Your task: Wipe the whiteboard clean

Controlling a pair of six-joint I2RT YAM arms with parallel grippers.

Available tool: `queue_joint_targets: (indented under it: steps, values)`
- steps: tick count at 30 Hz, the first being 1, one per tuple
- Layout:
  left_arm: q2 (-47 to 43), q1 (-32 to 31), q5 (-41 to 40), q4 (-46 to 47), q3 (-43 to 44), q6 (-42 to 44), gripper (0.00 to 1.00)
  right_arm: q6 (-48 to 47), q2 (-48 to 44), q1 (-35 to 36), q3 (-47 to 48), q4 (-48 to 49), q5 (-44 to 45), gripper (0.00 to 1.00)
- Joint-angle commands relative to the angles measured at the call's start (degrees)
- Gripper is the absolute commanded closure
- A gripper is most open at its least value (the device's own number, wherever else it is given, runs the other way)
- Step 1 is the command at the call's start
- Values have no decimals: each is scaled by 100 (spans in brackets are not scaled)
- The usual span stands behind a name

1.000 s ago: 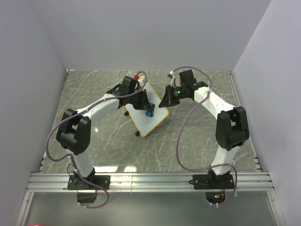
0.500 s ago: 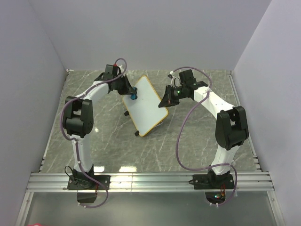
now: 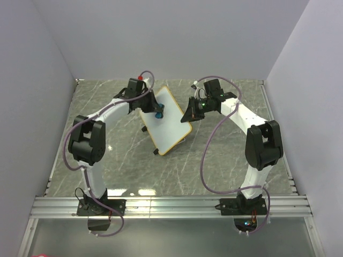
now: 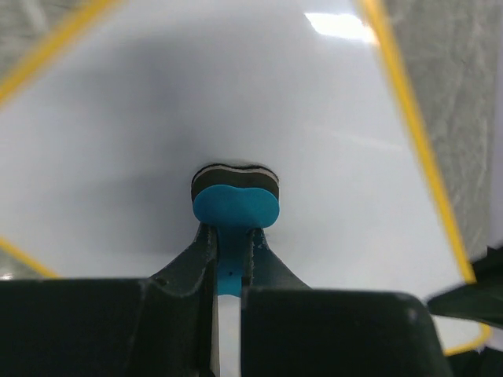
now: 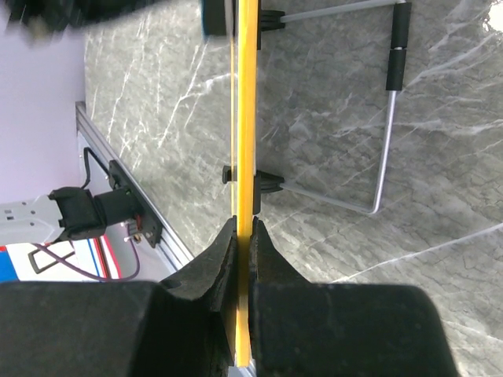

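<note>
The whiteboard (image 3: 170,122), white with a yellow frame, stands tilted on the marble table in the middle of the top view. Its face fills the left wrist view (image 4: 259,102) and shows no marks. My left gripper (image 3: 156,111) (image 4: 229,239) is shut on a small blue eraser (image 4: 236,206) (image 3: 158,114), whose dark felt pad presses against the board's upper left area. My right gripper (image 3: 191,116) (image 5: 245,236) is shut on the board's right edge, seen edge-on as a yellow strip (image 5: 247,110) between the fingers.
Behind the board a wire stand (image 5: 383,149) with black feet rests on the marble. An aluminium rail (image 3: 171,206) runs along the near edge by the arm bases. Grey walls close in the left, back and right sides.
The left gripper with the eraser swept from mid-board up to the board's top left corner, then came back a little to the right and down. The right arm and the board stayed put.
</note>
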Motion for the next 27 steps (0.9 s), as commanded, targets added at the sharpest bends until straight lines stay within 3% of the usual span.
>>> queue_joint_targets:
  steps: [1, 7, 13, 20, 27]
  values:
    - [-96, -841, 698, 394, -302, -196, 100, -381, 234, 260, 144, -211, -57, 100]
    - [-34, -947, 567, 113, -82, -82, 100, -399, 226, 260, 188, -255, -57, 100]
    - [-193, -272, 558, 404, -477, -232, 100, -407, 112, 260, 82, -229, -21, 100]
    - [-552, 756, 163, -167, -390, 76, 100, -443, -47, 260, -102, -220, 40, 100]
    - [-1370, 1092, -434, -580, -381, -135, 100, -267, -257, 260, -427, -18, -21, 100]
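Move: The whiteboard, already wiped clean, is tilted beneath the eraser that the left hand holds. Its middle lies roughly 4 cm back from that hand, 4 cm to its right and 4 cm below. The farther black clip under the low edge is about 5 cm back, 5 cm left and 11 cm down; the right gripper is some 9 cm back and 13 cm right. From the right hand, the whiteboard's middle is about 4 cm ahead, 9 cm left and 7 cm lower. Across the whiteboard's upper part goes the eraser, still pinched by the left hand: first some 5 cm right, with a little back and up, then a long sweep of about 15 cm left and slightly forward, sinking along the slope before rising off by the left corner. The wrist swings some 20 degrees counter-clockwise on the sweep. The right hand stays, keeping its pinch on the raised edge. ##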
